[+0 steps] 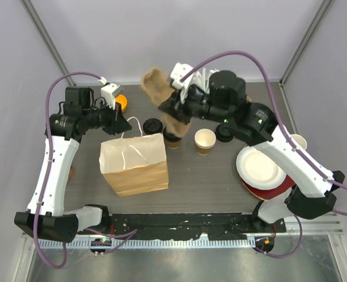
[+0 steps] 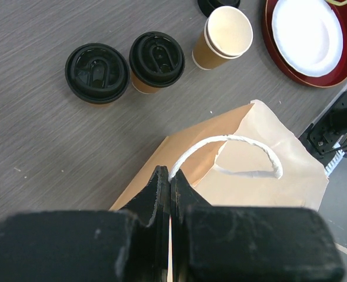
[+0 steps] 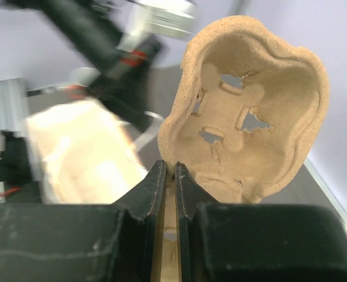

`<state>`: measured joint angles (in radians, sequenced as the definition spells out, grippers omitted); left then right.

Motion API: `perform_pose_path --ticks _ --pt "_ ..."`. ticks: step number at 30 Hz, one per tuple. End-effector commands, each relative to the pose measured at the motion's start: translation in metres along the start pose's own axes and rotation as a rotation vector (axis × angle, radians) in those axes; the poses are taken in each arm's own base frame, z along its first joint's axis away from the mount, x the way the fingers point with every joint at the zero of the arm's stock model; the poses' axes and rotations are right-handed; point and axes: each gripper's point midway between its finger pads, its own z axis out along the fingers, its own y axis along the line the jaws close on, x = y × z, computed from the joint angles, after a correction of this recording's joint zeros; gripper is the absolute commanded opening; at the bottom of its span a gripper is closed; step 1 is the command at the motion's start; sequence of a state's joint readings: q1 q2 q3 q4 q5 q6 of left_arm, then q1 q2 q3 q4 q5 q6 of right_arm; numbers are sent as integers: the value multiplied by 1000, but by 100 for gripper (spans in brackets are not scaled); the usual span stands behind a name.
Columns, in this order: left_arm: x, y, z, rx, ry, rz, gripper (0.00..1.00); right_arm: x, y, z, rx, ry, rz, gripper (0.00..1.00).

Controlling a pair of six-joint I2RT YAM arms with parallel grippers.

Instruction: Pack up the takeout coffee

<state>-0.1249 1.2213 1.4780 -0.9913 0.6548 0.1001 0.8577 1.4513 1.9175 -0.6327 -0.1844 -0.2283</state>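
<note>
Two kraft cups with black lids stand on the table; one lidded cup shows in the top view, the other partly under the carrier. A lidless kraft cup stands to their right, a loose black lid beside it. My left gripper is shut on the white handle of the paper bag. My right gripper is shut on the edge of a moulded pulp cup carrier, held up in the air behind the bag.
Stacked plates, white on red, lie at the right. A pale yellow cup stands at the far right, white straws behind my right arm, and an orange object behind my left gripper.
</note>
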Motion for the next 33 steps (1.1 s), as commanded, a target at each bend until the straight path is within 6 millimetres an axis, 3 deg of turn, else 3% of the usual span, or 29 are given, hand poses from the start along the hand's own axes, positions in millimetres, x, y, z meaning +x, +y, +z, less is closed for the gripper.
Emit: perform_pose_path --ticks 1,3,6,10,15,17,20,21,27,33 --pt "-7 -5 -9 -22 -55 6 0 -45 76 -3 -184 -163 -35 1" --pt "-2 -5 -8 -24 -51 -13 0 -52 96 5 -232 -210 -75 1" --pt "-4 -7 -11 -24 -67 -21 0 -48 109 14 -260 -241 -115 1" --pt "-6 -11 -14 -8 -83 -14 0 -16 117 32 -295 -188 -195 1" --pt "-4 -12 -13 2 -88 -16 0 7 127 49 -344 -167 -260 1" --pt "-4 -11 -14 -2 -92 -15 0 12 129 47 -356 -158 -269 1" --pt "-8 -9 -15 -10 -105 -13 0 36 141 42 -428 -89 -258 1" --pt "-9 -7 -15 -14 -106 -15 0 53 146 40 -460 -37 -255 1" --pt "-12 -2 -15 -26 -104 -25 0 89 156 27 -542 94 -270 1" --pt "-20 -7 -19 -8 -124 -11 0 121 166 32 -588 192 -227 1"
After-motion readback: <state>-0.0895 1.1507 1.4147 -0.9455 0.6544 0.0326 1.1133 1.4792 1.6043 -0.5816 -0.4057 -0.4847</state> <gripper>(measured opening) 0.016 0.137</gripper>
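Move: The bag's open mouth lies about 14 cm left, 8 cm back and some 22 cm below the right gripper, which already grips the cup carrier. Counted from the right gripper, the near lidded cup stands about 5 cm ahead and 1 cm left, the far lidded cup 9 cm ahead and 8 cm left, both roughly 40 cm lower. From the left gripper, pinching the bag's far handle, the mouth is about 9 cm back, 2 cm right and 8 cm below. Swing the right gripper quickly back and left, some 12 cm in all, to bring the held carrier over the bag, then lower it about 13 cm towards the mouth, drifting slightly farther back. Turn it about 30 degrees counter-clockwise and dip the fingertips without loosening the pinch. Keep the left gripper shut on the far handle, nearly still. ##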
